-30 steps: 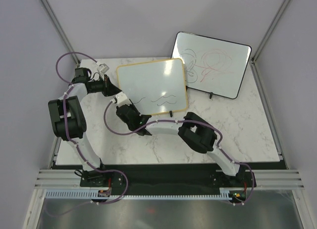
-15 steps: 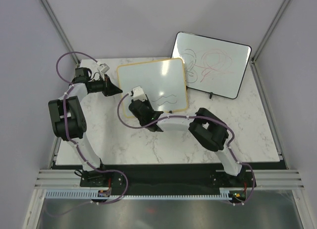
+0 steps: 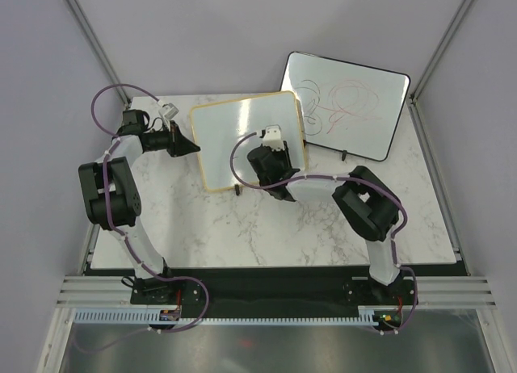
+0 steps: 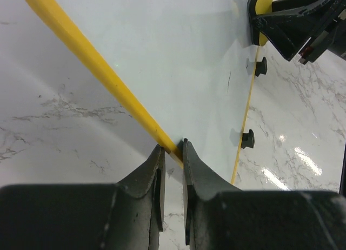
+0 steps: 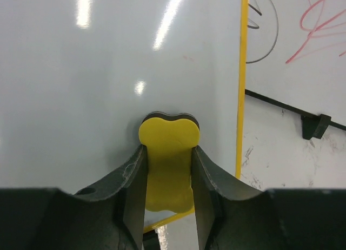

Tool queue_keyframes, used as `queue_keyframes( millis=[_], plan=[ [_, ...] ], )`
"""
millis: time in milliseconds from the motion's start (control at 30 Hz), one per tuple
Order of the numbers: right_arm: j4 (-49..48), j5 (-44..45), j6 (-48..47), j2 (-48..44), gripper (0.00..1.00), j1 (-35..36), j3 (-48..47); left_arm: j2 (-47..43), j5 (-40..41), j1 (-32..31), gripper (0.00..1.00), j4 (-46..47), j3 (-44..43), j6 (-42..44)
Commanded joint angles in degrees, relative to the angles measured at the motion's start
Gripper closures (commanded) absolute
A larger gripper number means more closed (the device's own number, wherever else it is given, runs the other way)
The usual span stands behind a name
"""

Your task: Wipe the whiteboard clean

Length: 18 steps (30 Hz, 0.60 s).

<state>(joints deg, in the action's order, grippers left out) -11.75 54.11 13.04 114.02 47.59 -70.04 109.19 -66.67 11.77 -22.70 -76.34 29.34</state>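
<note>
The whiteboard (image 3: 234, 135) with its tan frame stands tilted on the marble table, its surface (image 4: 178, 50) nearly bare apart from one faint short mark (image 4: 228, 82). My left gripper (image 3: 195, 147) is shut on the frame of the board's left edge; in the left wrist view the gripper (image 4: 172, 152) pinches the yellow-looking frame strip (image 4: 81, 44). My right gripper (image 3: 269, 148) is over the board's right half, shut on a yellow eraser (image 5: 168, 163) whose dark pad presses flat on the white surface (image 5: 97, 71). That eraser (image 4: 263, 2) also shows in the left wrist view.
A larger black-framed whiteboard (image 3: 347, 102) with red and black scribbles leans at the back right, close behind the tan board's right edge (image 5: 243, 71). Small black feet (image 4: 247, 139) prop the tan board. The marble table (image 3: 266, 228) ends near the arm bases.
My right arm swept the eraser from the board's lower left across to its right half. The black wavy lines seen earlier no longer show. The left gripper kept its hold.
</note>
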Motion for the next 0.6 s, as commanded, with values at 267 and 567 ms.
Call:
queue_keyframes(
  millis=[267, 567],
  plan=[
    [-1.1, -12.3, -4.3, 17.1, 1.00, 11.2, -23.9, -2.5, -0.3, 0.3, 0.98, 1.3, -0.7, 4.6],
    [0.1, -4.6, -2.1, 12.1, 1.00, 5.6, -18.8, -2.7, -0.2, 0.3, 0.98, 0.8, -0.8, 5.3]
  ],
)
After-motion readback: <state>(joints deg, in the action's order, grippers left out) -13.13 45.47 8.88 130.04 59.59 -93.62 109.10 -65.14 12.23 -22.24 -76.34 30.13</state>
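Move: Against the lower right part of the yellow-framed whiteboard, the right fingers already hold the eraser; the whiteboard's middle lies about 13 cm to that hand's left and 8 cm ahead, only some 2 cm lower. The right clip is about 2 cm left and 5 cm back, the left clip some 17 cm left and 8 cm back, both slightly below. From the left hand, pinching the left frame, the whiteboard's middle is about 16 cm right and 3 cm ahead. Sweeping left fast along the lower edge of the whiteboard, the right hand carries the pinched eraser over its face for some 19 cm, arcing about 2 cm back and turning roughly 20 degrees counter-clockwise, then just starts back right. The left hand keeps its pinch on the left frame and is nudged barely a centimetre left. ##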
